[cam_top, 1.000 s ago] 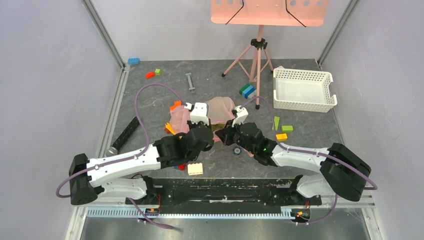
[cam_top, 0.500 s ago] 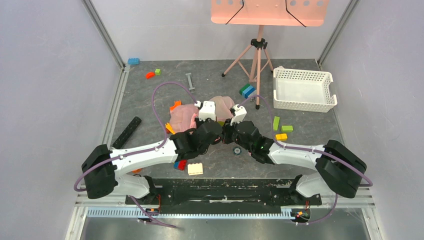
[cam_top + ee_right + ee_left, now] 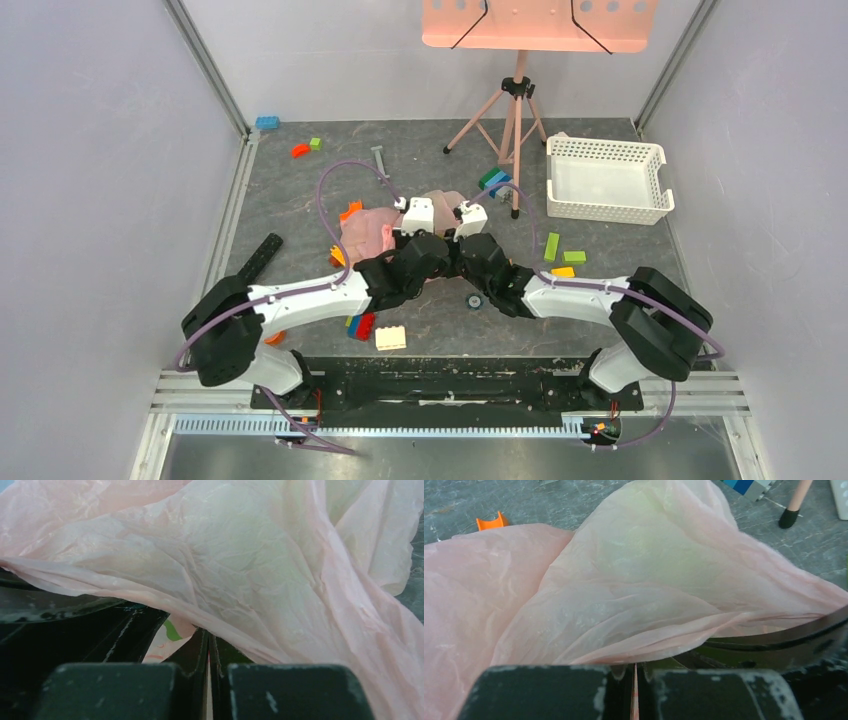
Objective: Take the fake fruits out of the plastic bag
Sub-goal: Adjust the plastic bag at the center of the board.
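The pink plastic bag lies crumpled at the middle of the table and fills both wrist views. My left gripper is shut with its fingertips under the bag's near edge. My right gripper is shut with its fingertips under the same edge, right beside it, and the two wrists almost touch. The fake fruits are hidden inside the bag. Only a pale green-yellow tint shows through the film.
A white lattice basket stands at the back right, with a pink tripod behind the bag. Building blocks lie scattered: cream, yellow, green, blue. A black bar lies at the left.
The left gripper has come down beside the right gripper. Both have pushed farther back with the bag's edge, and the bag is more bunched.
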`<state>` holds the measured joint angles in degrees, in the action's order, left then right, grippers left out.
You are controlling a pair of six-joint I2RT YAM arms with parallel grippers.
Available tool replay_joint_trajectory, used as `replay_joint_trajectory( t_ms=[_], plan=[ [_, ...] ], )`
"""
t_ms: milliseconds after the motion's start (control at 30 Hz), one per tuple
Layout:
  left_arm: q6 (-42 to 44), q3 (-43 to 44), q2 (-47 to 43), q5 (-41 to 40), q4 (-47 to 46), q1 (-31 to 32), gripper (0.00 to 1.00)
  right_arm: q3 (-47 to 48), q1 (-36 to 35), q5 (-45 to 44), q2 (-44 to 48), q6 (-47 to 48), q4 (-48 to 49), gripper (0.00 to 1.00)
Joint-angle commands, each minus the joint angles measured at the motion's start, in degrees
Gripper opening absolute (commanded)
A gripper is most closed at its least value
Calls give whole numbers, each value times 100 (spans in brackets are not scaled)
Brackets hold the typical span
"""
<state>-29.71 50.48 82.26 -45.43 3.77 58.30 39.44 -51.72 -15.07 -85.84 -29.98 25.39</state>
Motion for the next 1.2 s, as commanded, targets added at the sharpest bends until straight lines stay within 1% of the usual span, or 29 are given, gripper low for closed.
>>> replay_joint_trajectory(
  t_ms=[0,167,400,667,867,1167],
  plan=[
    [126,-98,202,-334,-360,-144,2,297,22,-448,-126,80,99,0],
    [-144,-190,282,-178,-140,-519,2,433,79,-871,-336,268,-62,0],
    [-565,-604,-155,-90,260,-1030,2,191,520,-1157,-246,514,-247,0],
    [-705,-845,-777,-209,503,-1224,2,-192,854,-1497,309,788,-413,0],
    [-629,-914,-1280,-419,709,-1319,2,-369,966,-1813,806,977,-575,0],
    [-539,-945,-2089,-678,1077,-1348,2,-602,1006,-2186,1789,1213,-795,0]
  ],
)
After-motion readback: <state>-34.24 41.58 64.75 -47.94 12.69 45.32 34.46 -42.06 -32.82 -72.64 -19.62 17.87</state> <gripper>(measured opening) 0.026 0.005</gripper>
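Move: The plastic bag's middle lies some 3 cm to the left hand's left, 2 cm back and 7 below; from the right hand it is about 7 cm left, 2 back and 5 below. An orange bridge sits about 15 cm left and 3 ahead of the left hand, the yellow toy car 18 left and 6 back. From the right hand, the blue-green bricks stand 12 cm right and 9 ahead, the round dial 7 right and 16 back. Apart, from side by side at the bag's mouth, both hands spread the rim with their shut fingertips under it: the left sinks 5 cm, sweeps about 12 left, then rises while still going outward, turning counter-clockwise. The right sweeps some 13 cm right and 4 forward, dipping slightly before lifting, and turns clockwise with a roll; its tips end against the rim. ##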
